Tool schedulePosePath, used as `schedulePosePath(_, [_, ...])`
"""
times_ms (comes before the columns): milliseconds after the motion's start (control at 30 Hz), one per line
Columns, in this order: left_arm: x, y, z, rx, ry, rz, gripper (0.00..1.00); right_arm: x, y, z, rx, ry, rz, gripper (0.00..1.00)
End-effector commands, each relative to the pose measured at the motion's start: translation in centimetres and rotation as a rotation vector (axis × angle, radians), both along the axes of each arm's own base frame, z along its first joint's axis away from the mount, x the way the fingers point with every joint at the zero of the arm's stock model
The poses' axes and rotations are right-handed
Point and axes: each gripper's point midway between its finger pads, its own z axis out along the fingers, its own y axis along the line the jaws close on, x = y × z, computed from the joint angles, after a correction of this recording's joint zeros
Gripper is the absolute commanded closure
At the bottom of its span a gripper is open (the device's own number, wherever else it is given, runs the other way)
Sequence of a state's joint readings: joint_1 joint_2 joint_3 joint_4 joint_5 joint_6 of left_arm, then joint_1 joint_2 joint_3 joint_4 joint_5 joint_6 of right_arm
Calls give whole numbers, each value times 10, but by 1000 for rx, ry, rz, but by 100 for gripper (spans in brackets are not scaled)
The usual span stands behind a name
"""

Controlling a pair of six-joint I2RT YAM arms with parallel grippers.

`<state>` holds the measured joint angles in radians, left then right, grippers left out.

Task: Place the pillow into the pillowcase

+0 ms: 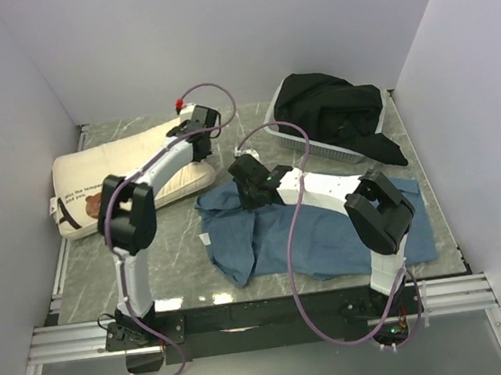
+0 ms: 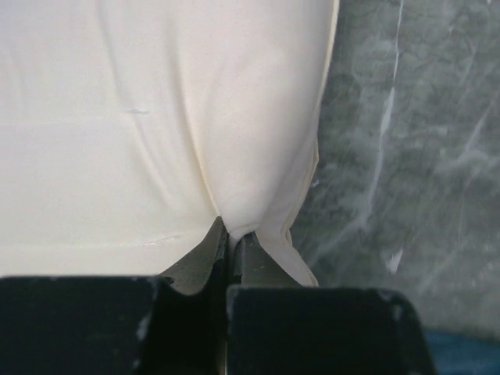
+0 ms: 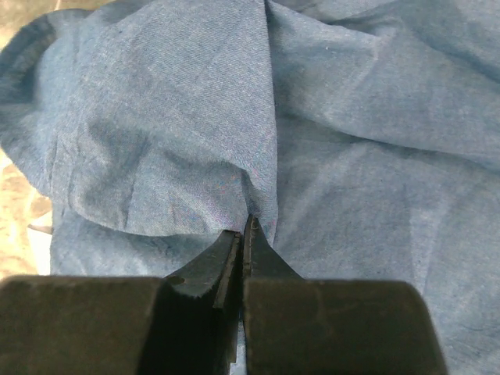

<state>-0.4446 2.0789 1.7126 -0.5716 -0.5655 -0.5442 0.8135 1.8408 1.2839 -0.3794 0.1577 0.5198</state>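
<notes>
The cream-white pillow (image 1: 96, 178) lies at the back left of the table, its bear print and black text at its left end. My left gripper (image 1: 198, 144) is at the pillow's right end. In the left wrist view it (image 2: 232, 234) is shut on a pinched fold of the pillow (image 2: 156, 117) near its right seam. The dusty-blue pillowcase (image 1: 328, 233) lies wrinkled at the front centre-right. My right gripper (image 1: 244, 193) is at its upper left part. In the right wrist view it (image 3: 244, 230) is shut on a raised fold of the pillowcase (image 3: 172, 141).
A white wire basket (image 1: 292, 137) holding a heap of black clothing (image 1: 332, 110) stands at the back right, close behind the pillowcase. Grey marble table top (image 2: 414, 156) shows to the right of the pillow. White walls enclose the table on three sides.
</notes>
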Motion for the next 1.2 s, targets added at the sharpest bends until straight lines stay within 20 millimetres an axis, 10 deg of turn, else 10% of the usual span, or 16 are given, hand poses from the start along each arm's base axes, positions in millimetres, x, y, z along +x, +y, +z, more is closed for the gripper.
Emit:
schedulePosePath(0, [-28,21,89,-104,-135,16,99,7,9,26,100,-27,10,99])
schedulePosePath(333, [-122,41,139,-328,-218,-53,99,31,20,39,152,6,24,99])
schedulePosePath(700, [-240,56,117,-416,-157,-185,99,82,27,61,237,14,-8,99])
schedulePosePath(1167, [-280,37,91,-550,-71,-259,99,102,32,73,279,5,-7,100])
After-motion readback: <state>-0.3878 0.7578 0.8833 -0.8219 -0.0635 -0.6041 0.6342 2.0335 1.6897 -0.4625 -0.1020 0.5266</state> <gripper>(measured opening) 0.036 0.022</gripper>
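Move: Already pinching the pillow's right end, the left hand has the pillowcase's open left end about 21 cm back and 4 cm to its right, some 8 cm lower; the pillow's middle lies roughly 17 cm to its left and 2 cm back. From the right hand, shut on the pillowcase's far-left edge, the pillow's gripped end is about 11 cm ahead and 12 cm left, and the black-cloth basket about 17 cm ahead and 23 cm right. Hauling the pillow's gripped end up and back, the left hand climbs some 12 cm, then runs on almost level, about 28 cm back and slightly left in all, rolling some 25 degrees right side down. The right hand keeps its pinch on the pillowcase, hardly stirs at first, then draws that edge about 9 cm forward and 5 cm up. ##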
